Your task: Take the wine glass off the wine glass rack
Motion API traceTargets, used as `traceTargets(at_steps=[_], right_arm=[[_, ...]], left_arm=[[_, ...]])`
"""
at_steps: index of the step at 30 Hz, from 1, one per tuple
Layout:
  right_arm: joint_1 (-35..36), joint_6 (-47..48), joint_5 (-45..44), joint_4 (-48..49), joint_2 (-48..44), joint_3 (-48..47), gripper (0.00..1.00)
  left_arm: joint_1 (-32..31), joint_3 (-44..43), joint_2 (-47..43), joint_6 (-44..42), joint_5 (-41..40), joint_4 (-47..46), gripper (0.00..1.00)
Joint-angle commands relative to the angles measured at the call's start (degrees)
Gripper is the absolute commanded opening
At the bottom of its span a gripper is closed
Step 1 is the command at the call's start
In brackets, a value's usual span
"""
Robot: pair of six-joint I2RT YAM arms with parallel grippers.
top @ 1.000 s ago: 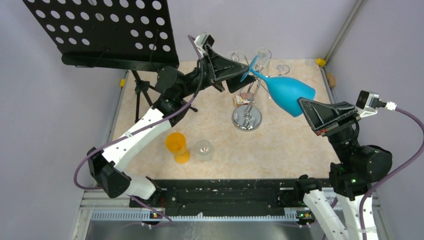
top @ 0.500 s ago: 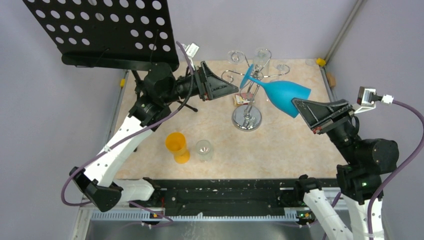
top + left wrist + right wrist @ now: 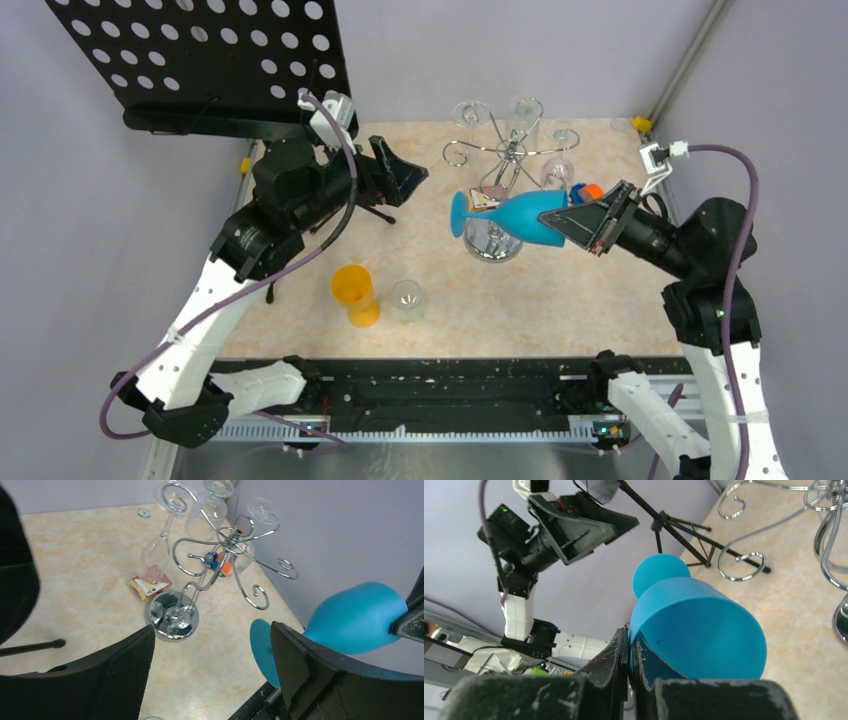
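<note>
The blue wine glass [image 3: 525, 215] lies on its side in the air above the rack's disc base, foot to the left, clear of the arms. My right gripper [image 3: 578, 222] is shut on its rim, one finger inside the bowl [image 3: 699, 625] and one outside [image 3: 616, 650]. The chrome wine glass rack [image 3: 494, 240] stands at the back middle, with clear glasses [image 3: 525, 106] hanging from its curled arms. My left gripper [image 3: 405, 175] is open and empty, left of the rack. In its wrist view [image 3: 212, 632] the rack base [image 3: 172, 616] and blue glass [image 3: 355, 617] lie ahead.
A black perforated music stand [image 3: 200, 60] on a tripod [image 3: 285, 180] fills the back left. An orange cup [image 3: 355, 295] and a clear tumbler [image 3: 408, 298] stand at front middle. A small packet [image 3: 485, 198] and an orange-blue item [image 3: 586, 190] lie by the rack.
My right gripper has swung the blue glass down and left, from tilted beside the rack's top to horizontal above its base. My left gripper has drawn back leftwards, away from the rack.
</note>
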State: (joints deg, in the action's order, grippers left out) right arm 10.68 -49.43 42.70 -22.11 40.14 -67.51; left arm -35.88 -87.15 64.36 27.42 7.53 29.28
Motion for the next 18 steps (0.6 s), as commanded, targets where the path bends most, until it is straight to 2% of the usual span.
traceTargets(at_steps=[1, 12, 15, 18], right_arm=[[-0.36, 4.62, 2.96, -5.39, 0.64, -2.42, 0.00], [2.31, 8.60, -1.76, -11.20, 3.09, -1.66, 0.00], [7.60, 9.10, -7.00, -11.81, 4.20, -0.56, 0.00], [18.45, 9.87, -17.51, -12.44, 6.77, 0.26, 0.00]], left_arm=[[0.23, -1.43, -1.58, -2.90, -9.01, 0.63, 0.88], [0.27, -1.21, -1.40, -3.10, -10.82, -0.19, 0.88], [0.23, -0.94, -1.12, -2.69, -10.52, -0.38, 0.88], [0.22, -0.70, -0.85, -2.47, -10.53, -0.53, 0.88]])
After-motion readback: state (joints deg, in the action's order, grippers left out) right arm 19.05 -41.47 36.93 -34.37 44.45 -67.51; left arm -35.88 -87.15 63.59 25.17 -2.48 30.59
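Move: The right hand holds the blue glass by its rim, with the foot end pointing left. It is being taken to the bare table roughly 15 cm to the hand's left, about level with it and some 40 cm below. From the hand, the clear glass stands about 26 cm left and level, the orange glass 36 cm left and 1 cm ahead, and the rack 17 cm ahead and 8 cm left. From the empty left hand, that bare patch lies about 8 cm back, 10 cm right and 40 cm below. The right hand keeps its pinch on the blue glass's rim and sinks about 6 cm on the near side of the rack towards the open table, tipping its fingertips some 10 degrees down and only at the end easing a centimetre or two left towards the standing glasses. The left hand, open and touching nothing, backs off about 3 cm left and forward, turning some 10 degrees counter-clockwise before it stops. ##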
